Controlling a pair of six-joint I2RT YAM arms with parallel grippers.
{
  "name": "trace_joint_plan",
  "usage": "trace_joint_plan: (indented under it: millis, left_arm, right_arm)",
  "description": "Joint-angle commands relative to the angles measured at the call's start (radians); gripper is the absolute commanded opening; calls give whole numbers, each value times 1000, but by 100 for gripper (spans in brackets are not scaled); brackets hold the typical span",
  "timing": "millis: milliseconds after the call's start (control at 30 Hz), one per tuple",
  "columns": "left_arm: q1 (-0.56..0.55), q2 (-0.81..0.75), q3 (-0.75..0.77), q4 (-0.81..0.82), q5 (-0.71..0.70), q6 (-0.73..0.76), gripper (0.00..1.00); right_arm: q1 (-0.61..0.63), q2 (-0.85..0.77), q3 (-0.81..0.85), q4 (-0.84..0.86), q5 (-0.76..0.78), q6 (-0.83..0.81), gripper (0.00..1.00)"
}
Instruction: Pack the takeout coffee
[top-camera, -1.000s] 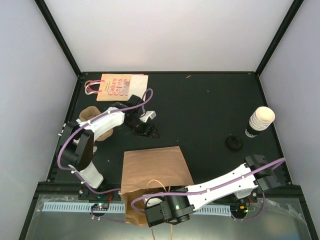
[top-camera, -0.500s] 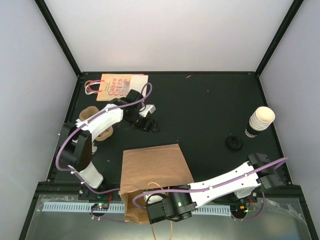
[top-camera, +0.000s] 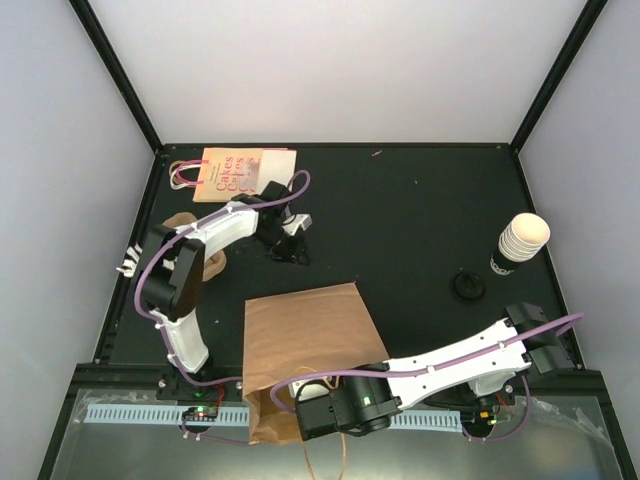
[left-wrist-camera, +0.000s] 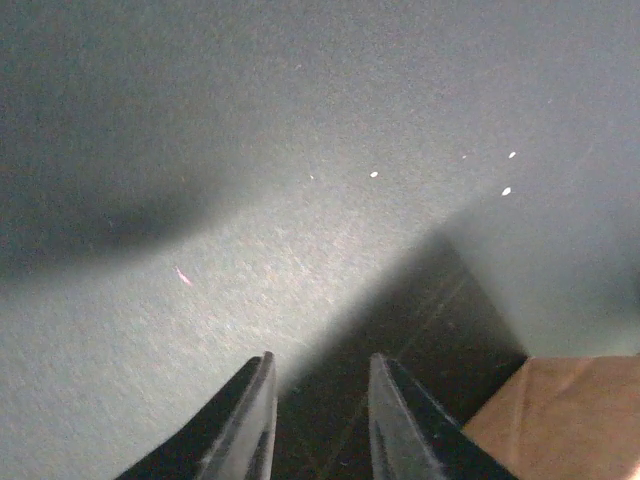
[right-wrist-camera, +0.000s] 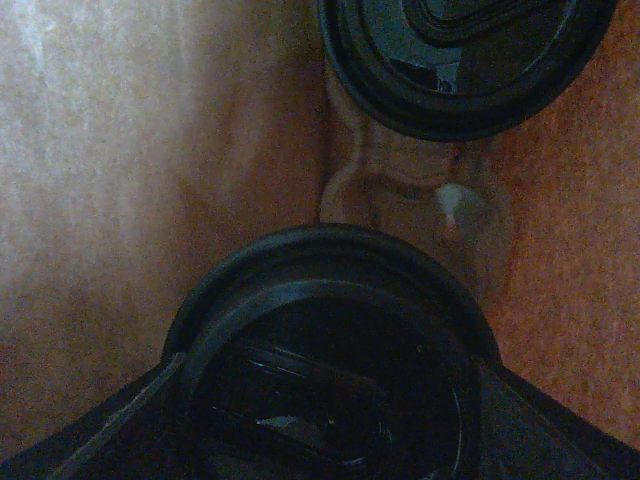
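Note:
In the right wrist view my right gripper (right-wrist-camera: 330, 372) is inside the brown paper bag (right-wrist-camera: 150, 200), shut on the takeout coffee (right-wrist-camera: 330, 330). Only its round black lid shows, filling the gap between the jaws. A second black-lidded cup (right-wrist-camera: 465, 55) stands just ahead in the bag. From above, the right gripper (top-camera: 345, 412) sits at the mouth of the brown bag (top-camera: 305, 335), and the cup is hidden there. My left gripper (top-camera: 284, 246) hangs low over the black table behind the bag. Its jaws (left-wrist-camera: 320, 362) stand narrowly apart with nothing between them.
A nested stack of lidless cream cups (top-camera: 523, 240) stands at the right, with a loose black lid (top-camera: 467, 287) near it. A pink-printed paper bag (top-camera: 235, 172) lies at the back left. Brown pulp trays (top-camera: 185, 232) sit beside the left arm.
The left gripper's jaws have narrowed and its arm has drawn slightly back and left. The right arm has shifted a little at the bag's mouth.

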Motion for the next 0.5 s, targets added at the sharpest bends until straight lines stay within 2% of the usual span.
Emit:
trace_joint_plan:
  millis: [0,67,133,467]
  left_arm:
    - [2,39,61,3,-12,-19,20]
    - [1,53,61,15,1,-28,8]
    - [-4,75,62,14,21,-27,2]
    - [-35,108,37,-16,87,8,1]
  right_arm:
    - [-9,-27,-9,19,38,-2,57]
    - [-10,-34,-12,22,37,2,56]
    - [-12,-42,-17,27,36,1,56]
    - [-37,-44,-17,59,87,-11,54]
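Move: The tilted bag's far edge lies about 7 cm back from the empty left hand, level with it sideways and at roughly its height. The pulp carrier is some 19 cm to that hand's left and 2 cm ahead; the printed bag is about 17 cm ahead and 13 cm left. Inside the tilted bag, the other lidded cup stands about 8 cm ahead of the right hand, 2 cm left and a little higher. The lidded cup inside the bag stays gripped by the right hand, which eases it about 1 cm forward and slightly up. Just beyond the bag, the left hand sinks some 2.5 cm towards the table, drifting a little over 1 cm right, while its part-open fingers shut on nothing and its wrist tips about 5 degrees. ##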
